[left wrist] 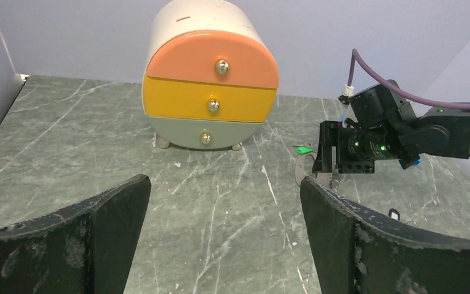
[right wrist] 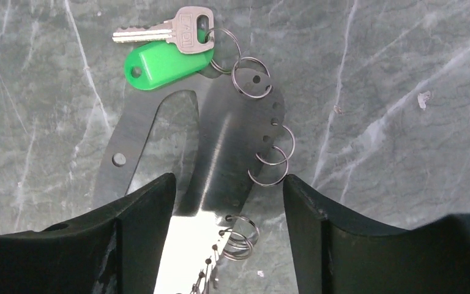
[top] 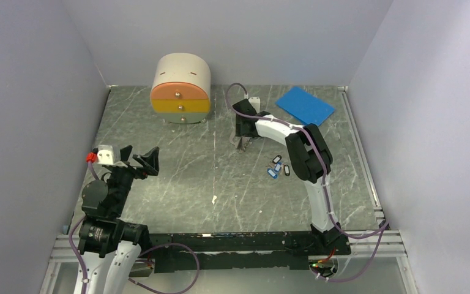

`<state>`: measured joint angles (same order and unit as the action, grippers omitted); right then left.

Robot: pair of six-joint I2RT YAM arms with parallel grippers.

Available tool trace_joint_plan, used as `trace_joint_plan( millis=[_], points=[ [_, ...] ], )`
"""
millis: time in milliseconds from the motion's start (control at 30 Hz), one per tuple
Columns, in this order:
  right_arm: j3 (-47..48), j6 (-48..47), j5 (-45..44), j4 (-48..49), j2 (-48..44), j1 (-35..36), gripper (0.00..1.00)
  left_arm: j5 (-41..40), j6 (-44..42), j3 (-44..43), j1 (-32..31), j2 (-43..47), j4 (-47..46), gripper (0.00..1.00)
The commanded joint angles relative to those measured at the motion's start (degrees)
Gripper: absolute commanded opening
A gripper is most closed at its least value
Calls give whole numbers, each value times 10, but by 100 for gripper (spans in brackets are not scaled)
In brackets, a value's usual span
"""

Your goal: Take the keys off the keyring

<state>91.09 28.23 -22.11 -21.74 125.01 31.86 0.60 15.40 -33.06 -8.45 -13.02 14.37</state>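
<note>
The keys are a bright green plastic tag (right wrist: pixel 159 66) and a silver key (right wrist: pixel 159 30), both hanging on one small split ring. That ring joins the keyring (right wrist: pixel 232 141), a flat shiny metal plate with several split rings along its edge, lying on the table. My right gripper (right wrist: pixel 229 180) is lowered over the plate with a finger on each side of it, open, the right finger close to a ring. In the left wrist view the green tag (left wrist: pixel 304 149) lies just beyond that gripper. My left gripper (left wrist: pixel 225 184) hovers wide open and empty at the table's left (top: pixel 139 156).
A rounded drawer unit (top: pixel 180 89) with orange, yellow and grey fronts stands at the back. A blue sheet (top: pixel 305 104) lies at the back right. Small blue and black tags (top: pixel 278 167) lie beside the right arm. Grey walls close in three sides.
</note>
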Motion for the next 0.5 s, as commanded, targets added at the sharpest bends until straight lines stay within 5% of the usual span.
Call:
trace_joint_plan(
  millis=[0,467],
  points=[
    [22,23,-10,-21,20,-1,66,17,-7,2,-2,-8,-29,98],
    [-188,-42,95,18,-81,25,37,46,-13,6,-2,-19,-42,98]
  ],
)
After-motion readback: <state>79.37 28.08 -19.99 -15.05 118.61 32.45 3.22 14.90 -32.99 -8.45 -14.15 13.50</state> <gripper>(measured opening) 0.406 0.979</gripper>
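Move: The keyring lies flat just under the right gripper, its solid limb between the open fingers, its middle about 1 cm back, 1 cm left and 1 cm below. From that hand the green tag is some 5 cm ahead and 3 cm left, the loose key about 7 cm ahead and 3 cm left, the heap of blue and black tags roughly 9 cm back and 9 cm right. From the left hand the keyring is about 23 cm ahead, 27 cm right and nearly 30 cm below. Hold the right gripper low over the keyring and close its fingers from well open to under half open, bringing the tips in on both edges of the solid limb. Then pull back about 3 cm towards the robot, keeping low and dragging the keyring along the table, away from the green tag and key. ##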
